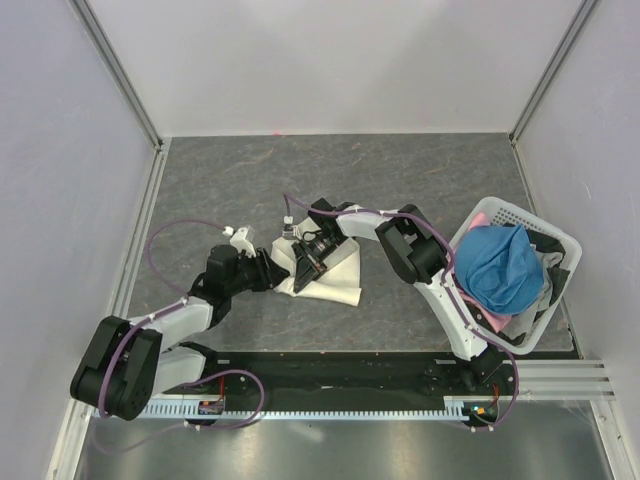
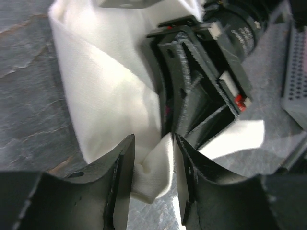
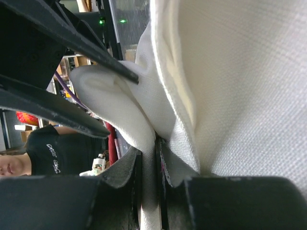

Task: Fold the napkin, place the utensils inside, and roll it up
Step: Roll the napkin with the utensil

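Observation:
The cream-white napkin lies bunched on the grey table, mid-scene. My right gripper comes in from the right and is shut on a fold of the napkin; the cloth is pinched tight in the right gripper. My left gripper reaches in from the left. In the left wrist view the left gripper stands open, with a puckered corner of the napkin sitting between its fingers. The right gripper's black body is close behind. The utensils are out of view.
A white plastic basket stands at the right edge of the table. It holds a blue cloth and a pink cloth. White walls close in the back and sides. A black rail runs along the near edge.

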You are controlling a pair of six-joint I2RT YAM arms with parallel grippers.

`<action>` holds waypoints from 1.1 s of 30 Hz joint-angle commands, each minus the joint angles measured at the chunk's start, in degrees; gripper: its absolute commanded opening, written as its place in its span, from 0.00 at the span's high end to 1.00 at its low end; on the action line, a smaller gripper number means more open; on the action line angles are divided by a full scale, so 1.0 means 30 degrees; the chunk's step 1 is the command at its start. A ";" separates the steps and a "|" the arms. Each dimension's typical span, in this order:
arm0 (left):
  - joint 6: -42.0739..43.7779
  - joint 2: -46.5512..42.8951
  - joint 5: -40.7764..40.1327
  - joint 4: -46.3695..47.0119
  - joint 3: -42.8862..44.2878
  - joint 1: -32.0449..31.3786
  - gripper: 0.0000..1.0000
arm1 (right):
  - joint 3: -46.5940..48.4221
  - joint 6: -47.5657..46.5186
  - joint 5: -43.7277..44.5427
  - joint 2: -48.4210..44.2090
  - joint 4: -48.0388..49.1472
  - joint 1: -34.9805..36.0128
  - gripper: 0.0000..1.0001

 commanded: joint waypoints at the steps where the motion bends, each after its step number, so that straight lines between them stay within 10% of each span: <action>1: 0.0169 -0.0740 -0.2742 -0.1925 0.0527 -0.0263 0.49 | -0.0102 -0.0857 0.2341 0.1684 0.0723 -0.0534 0.96; 17: -0.2087 -0.2086 -0.3211 -0.6992 0.1699 -0.0263 0.34 | 0.0015 -0.0798 0.3131 0.1684 0.0753 -0.0740 0.96; 33: -0.0301 -0.2386 -0.2070 -0.3772 0.1200 -0.0263 0.32 | -0.0044 -0.0623 0.3483 0.1831 0.0723 -0.0769 0.97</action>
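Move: The napkin's loose left end stands bunched between the left hand's half-open fingertips, about 2 cm to the right and 2 cm below the hand point. From that hand, the middle of the rolled part lies about 8 cm to the right and 4 cm back, and the still-flat napkin about 10 cm to the right and 6 cm ahead. The right hand already pinches the roll, with the loose end about 2 cm ahead and 2 cm to its left. The napkin's loose end is freed as the left fingers spread around it. The left hand dips nearly 2 cm while sliding about 2 cm left and 1 cm back, then climbs some 3 cm and eases slightly down, pitching down about 10 degrees and partly back as it turns a little counter-clockwise. The right hand keeps its pinch on the roll, almost still. ##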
